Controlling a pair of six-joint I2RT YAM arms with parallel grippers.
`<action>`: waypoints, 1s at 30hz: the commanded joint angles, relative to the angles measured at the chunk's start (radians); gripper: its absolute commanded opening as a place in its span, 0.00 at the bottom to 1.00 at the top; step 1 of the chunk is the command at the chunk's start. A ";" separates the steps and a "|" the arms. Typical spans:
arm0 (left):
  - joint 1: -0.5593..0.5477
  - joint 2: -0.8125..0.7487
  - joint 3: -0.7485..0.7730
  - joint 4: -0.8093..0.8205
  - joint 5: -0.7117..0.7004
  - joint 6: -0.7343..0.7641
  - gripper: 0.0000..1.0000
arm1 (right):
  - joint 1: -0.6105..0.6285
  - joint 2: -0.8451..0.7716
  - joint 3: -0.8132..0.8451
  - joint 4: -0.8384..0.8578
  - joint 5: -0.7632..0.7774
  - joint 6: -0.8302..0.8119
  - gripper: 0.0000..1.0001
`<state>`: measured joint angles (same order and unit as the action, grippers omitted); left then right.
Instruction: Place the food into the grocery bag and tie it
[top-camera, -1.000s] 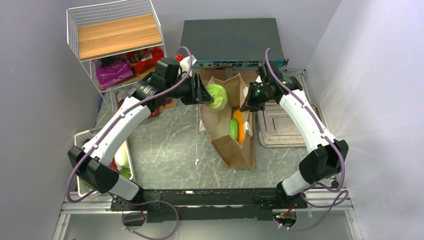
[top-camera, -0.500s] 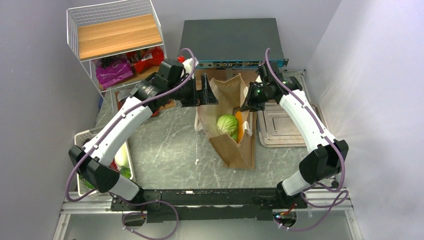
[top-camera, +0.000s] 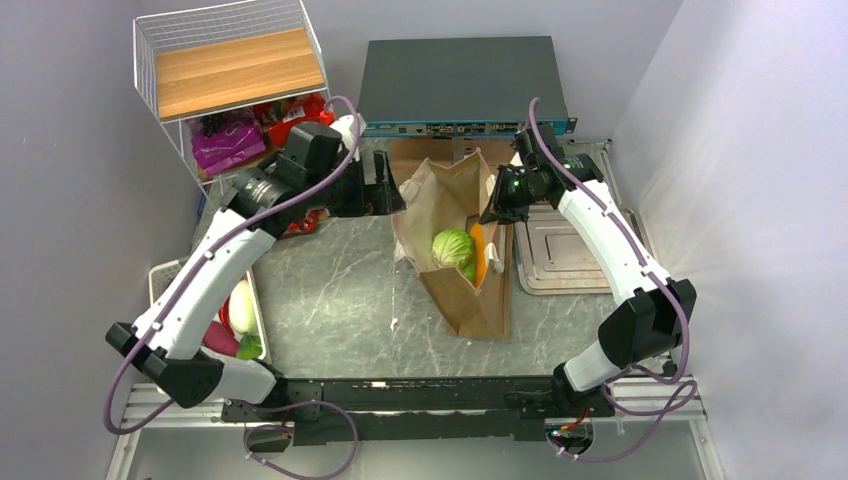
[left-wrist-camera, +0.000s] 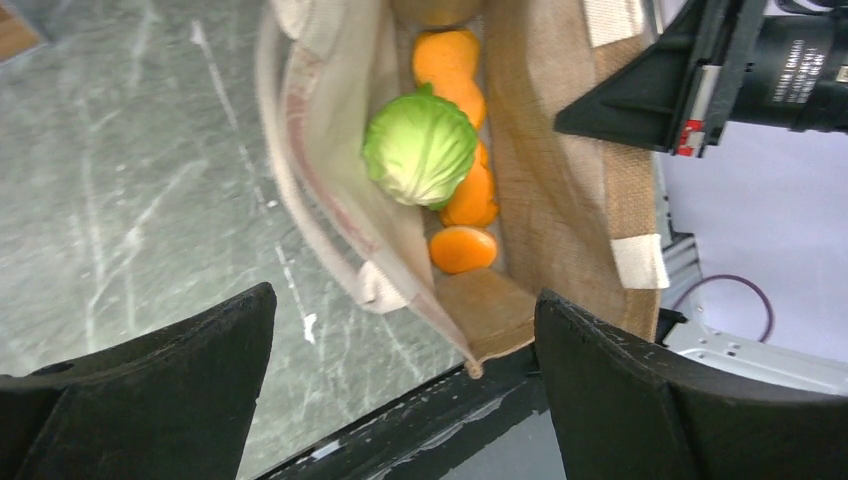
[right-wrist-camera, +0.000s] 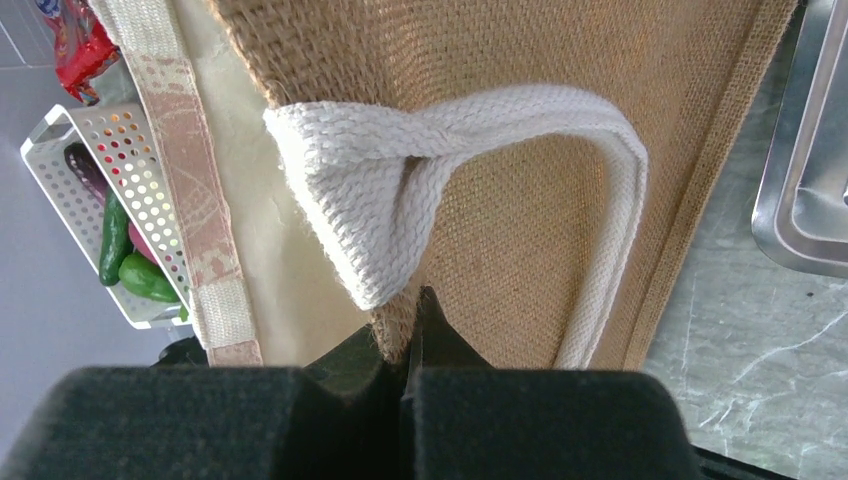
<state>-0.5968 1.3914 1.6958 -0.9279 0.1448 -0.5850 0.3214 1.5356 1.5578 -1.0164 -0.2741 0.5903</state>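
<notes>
The grocery bag (top-camera: 468, 298) lies on the table with its mouth held open. Inside it rest the pale-green cabbage (top-camera: 453, 247) and an orange carrot-like piece (top-camera: 481, 255). My left gripper (top-camera: 385, 194) hangs open and empty just left of the bag's mouth. Its wrist view looks down at the cabbage (left-wrist-camera: 420, 148) and the orange pieces (left-wrist-camera: 462, 248) inside the bag (left-wrist-camera: 560, 190). My right gripper (top-camera: 497, 206) is shut on the bag's right rim (right-wrist-camera: 400, 325), below a cream handle (right-wrist-camera: 450, 130). Red snack packets (top-camera: 288, 112) and a purple packet (top-camera: 228, 143) sit in the wire shelf.
A white wire shelf (top-camera: 235, 70) with a wooden top stands at the back left. A dark flat box (top-camera: 460, 78) is behind the bag. A metal tray (top-camera: 560, 250) lies to its right. A white perforated basket (top-camera: 165, 272) with vegetables sits at the left edge.
The left gripper opened and let the cabbage go; it dropped into the bag beside the orange piece. The left arm then drew back to the left. The right arm held still.
</notes>
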 joint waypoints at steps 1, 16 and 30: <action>0.019 -0.097 0.015 -0.088 -0.141 0.036 0.99 | 0.000 -0.054 -0.003 0.041 -0.027 -0.005 0.00; 0.144 -0.437 -0.377 -0.010 -0.421 -0.136 1.00 | 0.000 -0.063 -0.035 0.057 -0.040 -0.010 0.00; 0.329 -0.677 -0.769 0.279 -0.400 -0.391 0.99 | 0.000 -0.070 -0.048 0.052 -0.031 -0.021 0.00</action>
<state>-0.2733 0.7998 0.9855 -0.8230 -0.2073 -0.8742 0.3214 1.5070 1.5093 -0.9829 -0.2966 0.5865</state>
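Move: Back to the left, the white vegetable basket has its middle some 36 cm to the left hand's left, about 10 cm nearer the base and 28 cm below. The cabbage, already in the open grocery bag, is about 14 cm right, 5 cm ahead and 26 cm below; the snack packs on the bottom shelf are about 24 cm left, 15 cm ahead and 26 cm below. From the right hand the basket is roughly 56 cm left, 15 cm back and 17 cm down. Swinging empty and wide open away from the grocery bag, the left hand sweeps about 18 cm left towards the vegetable basket, level at first and then sinking some 10 cm, while the wrist turns about 45 degrees counter-clockwise. The right hand stays put, still pinching the bag's right rim beside the white handle. ##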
